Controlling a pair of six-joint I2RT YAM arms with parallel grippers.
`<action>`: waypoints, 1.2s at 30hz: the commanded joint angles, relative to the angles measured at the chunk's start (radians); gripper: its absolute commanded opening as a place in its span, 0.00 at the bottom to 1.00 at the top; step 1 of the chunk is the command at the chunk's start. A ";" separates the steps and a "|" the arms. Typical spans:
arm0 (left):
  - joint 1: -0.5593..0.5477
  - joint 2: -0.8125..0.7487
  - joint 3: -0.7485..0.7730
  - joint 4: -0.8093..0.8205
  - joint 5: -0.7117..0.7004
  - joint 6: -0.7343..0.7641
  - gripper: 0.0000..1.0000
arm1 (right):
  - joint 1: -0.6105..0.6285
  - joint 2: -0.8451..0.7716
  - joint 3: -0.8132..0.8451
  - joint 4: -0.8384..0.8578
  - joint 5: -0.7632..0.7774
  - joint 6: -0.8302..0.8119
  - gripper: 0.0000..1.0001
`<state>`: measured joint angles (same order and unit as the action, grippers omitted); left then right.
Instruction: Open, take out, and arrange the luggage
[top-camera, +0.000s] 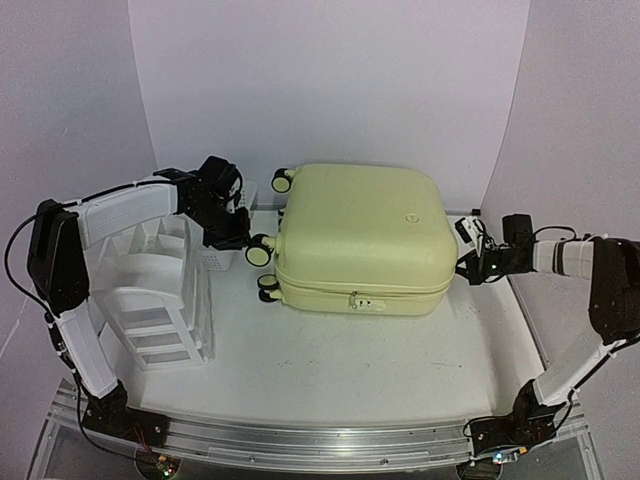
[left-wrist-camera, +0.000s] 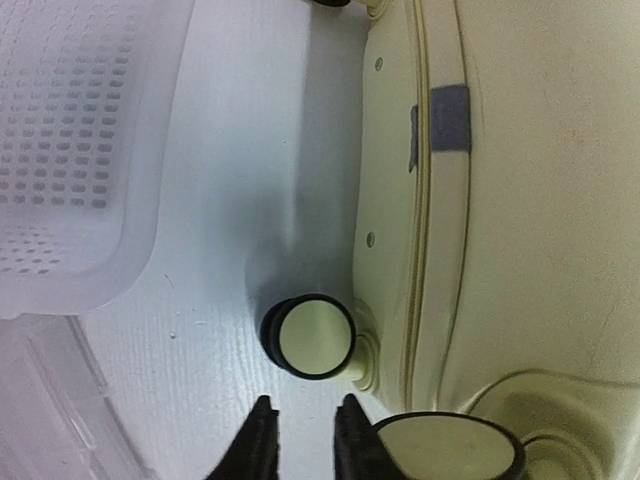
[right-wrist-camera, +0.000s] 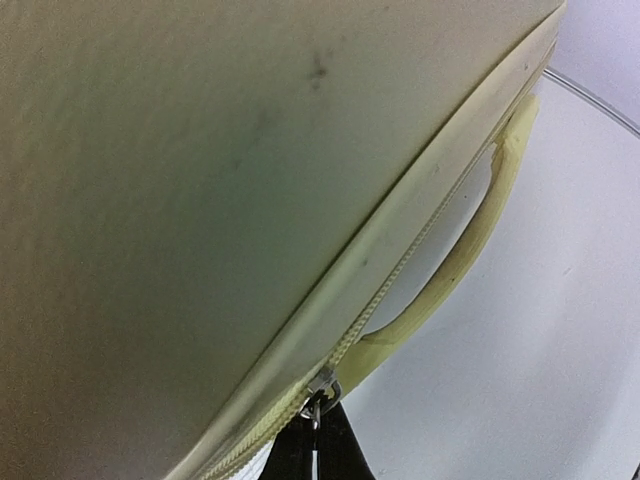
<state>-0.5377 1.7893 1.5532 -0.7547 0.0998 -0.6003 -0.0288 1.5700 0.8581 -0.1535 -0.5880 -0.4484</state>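
The pale-yellow luggage (top-camera: 360, 235) lies flat mid-table with its lid down and its black-rimmed wheels on the left side. My left gripper (top-camera: 243, 240) hovers by the lower-left wheel (top-camera: 259, 252). In the left wrist view its fingertips (left-wrist-camera: 262, 408) stand a narrow gap apart just short of that wheel (left-wrist-camera: 312, 338), with only table between them. My right gripper (top-camera: 466, 265) is at the case's right side. In the right wrist view it (right-wrist-camera: 318, 445) is shut on the metal zipper pull (right-wrist-camera: 316, 405) on the seam (right-wrist-camera: 400, 265).
A white mesh basket (left-wrist-camera: 70, 150) stands left of the wheels, close beside my left gripper. A white plastic drawer unit (top-camera: 150, 300) lies at the front left. A pale strip (right-wrist-camera: 470, 240) bows away from the shell beyond the zipper slider. White walls close the back and sides.
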 joint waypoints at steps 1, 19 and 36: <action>-0.021 -0.135 -0.027 0.048 0.015 0.146 0.33 | 0.022 -0.144 -0.099 0.051 -0.065 0.010 0.00; -0.062 -0.117 0.245 -0.216 -0.052 -0.477 0.98 | 0.269 -0.544 -0.385 0.011 0.081 0.187 0.00; -0.076 0.122 0.373 -0.313 -0.090 -0.977 0.93 | 0.274 -0.648 -0.439 0.014 0.061 0.187 0.00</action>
<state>-0.5934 1.8896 1.8763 -1.0233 0.0231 -1.4746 0.2451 0.9577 0.4042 -0.2096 -0.4786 -0.2745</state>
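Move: The right hand already has the zipper pull between its fingers; the luggage's middle lies about 24 cm left and 6 ahead of the hand, its handle some 10 cm straight ahead, and the combination lock roughly 22 cm left and 8 back. For the left hand, the upper near wheel is about 4 cm right and 2 back, just below fingertip height, with the lower wheel some 13 cm beneath the fingertips, 4 right. The basket is about 12 cm ahead, 6 left, low down. Still pinching the zipper pull in shut fingers, the right hand drags it level, about 14 cm back and 6 left, then eases to a stop. Meanwhile the left hand backs off slightly and rises some 11 cm, opening wide and swinging counter-clockwise roughly 40 degrees, then comes forward and down over the upper near wheel, open fingers astride it. ##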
